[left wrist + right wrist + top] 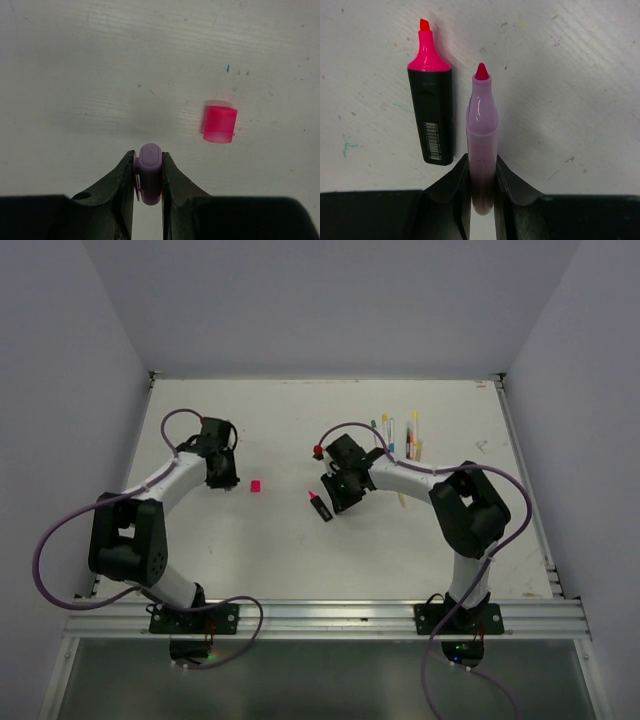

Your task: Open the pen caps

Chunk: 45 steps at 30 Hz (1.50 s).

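Observation:
My left gripper point(148, 167) is shut on a lilac pen cap point(150, 170), held just above the table. A pink cap point(219, 124) lies loose to its right, also seen as the pink cap point(256, 485) in the top view. My right gripper point(482, 172) is shut on the uncapped lilac pen point(482, 130), its red tip pointing away. Beside it on the left lies an uncapped black-and-pink highlighter point(431, 107), the highlighter point(320, 505) near the table's middle. In the top view the left gripper point(222, 478) and right gripper point(338, 495) stand apart.
Several thin pens point(400, 435) lie in a row at the back right of the white table point(300, 550). Grey walls enclose the table on three sides. A metal rail point(320, 615) runs along the near edge.

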{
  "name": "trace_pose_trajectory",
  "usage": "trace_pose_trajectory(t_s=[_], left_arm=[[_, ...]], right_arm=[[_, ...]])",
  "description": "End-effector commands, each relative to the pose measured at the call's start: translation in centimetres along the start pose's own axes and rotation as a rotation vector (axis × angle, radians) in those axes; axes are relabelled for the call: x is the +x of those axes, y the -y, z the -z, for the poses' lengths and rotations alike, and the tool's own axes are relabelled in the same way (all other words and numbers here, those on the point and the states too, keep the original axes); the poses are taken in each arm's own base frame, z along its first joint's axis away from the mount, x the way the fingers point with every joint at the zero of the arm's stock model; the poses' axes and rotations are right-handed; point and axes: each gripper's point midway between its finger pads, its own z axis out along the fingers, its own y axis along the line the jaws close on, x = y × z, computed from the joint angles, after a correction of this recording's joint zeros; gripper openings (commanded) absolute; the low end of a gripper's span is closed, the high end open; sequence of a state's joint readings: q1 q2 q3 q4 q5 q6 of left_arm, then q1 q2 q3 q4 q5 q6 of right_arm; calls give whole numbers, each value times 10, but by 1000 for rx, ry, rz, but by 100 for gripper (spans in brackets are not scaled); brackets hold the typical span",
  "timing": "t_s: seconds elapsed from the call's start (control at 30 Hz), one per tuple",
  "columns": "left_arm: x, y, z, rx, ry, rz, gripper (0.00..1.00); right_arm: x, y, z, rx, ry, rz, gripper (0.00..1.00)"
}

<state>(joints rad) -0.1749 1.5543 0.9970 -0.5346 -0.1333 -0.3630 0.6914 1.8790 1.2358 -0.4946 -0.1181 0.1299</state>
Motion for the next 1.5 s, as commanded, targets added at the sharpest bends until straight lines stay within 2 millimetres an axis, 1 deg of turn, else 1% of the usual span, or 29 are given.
trace_pose_trajectory(t_s=[0.0,0.1,0.17,0.3,0.4,0.5,0.67,0.8,0.83,0.9,0.93,0.97,1.0,1.03,1.07,1.1,1.13,1.17,1.2,1.23,1.27,1.3,1.33,1.37,1.4,1.43,1.47], left_arm=[[-11,5,-4,30,10,-17,19],[-6,7,-16,33,-24,-22,21],[-7,8,-18,39,-22,-20,22],[-11,15,-24,64,-23,-16,26],[-11,15,-28,58,-26,-15,28],[-13,18,-30,70,-17,-8,31],[-14,20,-34,77,-26,-10,35],[-16,23,-33,92,-21,-8,36],[-16,24,-32,98,-18,-7,37],[-18,25,-29,104,-9,-3,38],[-21,26,-27,109,-1,0,41],[-22,27,-25,115,5,4,41],[-25,27,-19,120,16,6,45],[-28,28,-15,122,27,12,51],[-33,28,-11,126,41,16,54],[-38,28,-1,129,65,19,57],[-41,28,4,130,78,22,65],[-48,27,16,135,108,27,68],[-51,26,21,131,126,31,75],[-55,25,28,129,145,35,79],[-58,24,35,132,162,38,82],[-63,22,48,130,201,41,85],[-66,20,55,128,221,44,90],[-70,18,68,133,259,43,92],[-72,15,74,128,283,47,95],[-73,14,81,132,306,48,100],[-73,13,91,148,349,43,100]], right_arm=[[-3,1,0,-4,-15,15,9],[0,3,-1,4,-21,19,12],[0,3,-1,0,-23,21,18],[-1,0,1,-15,-20,21,24],[-1,-2,3,-20,-13,23,27],[-2,-2,4,-23,-10,18,30],[-7,-9,7,-52,10,6,31],[-14,-11,17,-52,42,-2,35],[-16,-11,21,-50,52,-7,39],[-26,-12,34,-45,93,-9,46],[-28,-13,39,-41,105,-13,49],[-35,-11,46,-27,130,-17,57],[-41,-12,58,-20,158,-18,60],[-46,-10,65,-10,180,-21,64],[-53,-8,72,3,206,-33,70],[-60,-5,82,25,239,-40,72],[-65,4,87,52,260,-59,75],[-72,10,93,74,283,-76,76],[-76,27,98,137,301,-107,79],[-79,38,100,171,312,-129,79],[-87,47,104,198,332,-155,79],[-90,61,106,248,342,-179,79],[-91,78,102,282,331,-210,79],[-99,89,107,309,352,-236,79],[-102,98,106,330,356,-258,78],[-101,117,98,376,338,-292,75],[-110,124,101,384,358,-311,75]])
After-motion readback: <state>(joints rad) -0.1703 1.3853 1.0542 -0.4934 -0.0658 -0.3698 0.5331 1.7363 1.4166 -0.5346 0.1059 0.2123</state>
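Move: My left hand holds the purple cap about 4 cm above its resting height; the pink cap it goes beside lies some 6 cm to its right and 2 cm ahead, the black highlighter about 24 cm right and 3 cm back. My right hand holds the uncapped purple marker just off the table; beside it the black highlighter lies 5 cm left and 1 cm ahead, the yellow pen 8 cm ahead and 15 cm right, the green marker 21 cm ahead and 11 cm right. I set both pieces down: my left hand sinks about 3.5 cm, easing slightly forward and right, opens to release the purple cap left of the pink one, then rises wide open. My right hand settles slightly, lets go of the marker beside the highlighter, lifts some 12 cm and swings forward and right towards the green marker, turning clockwise about 20 degrees as its fingers tip outward. ##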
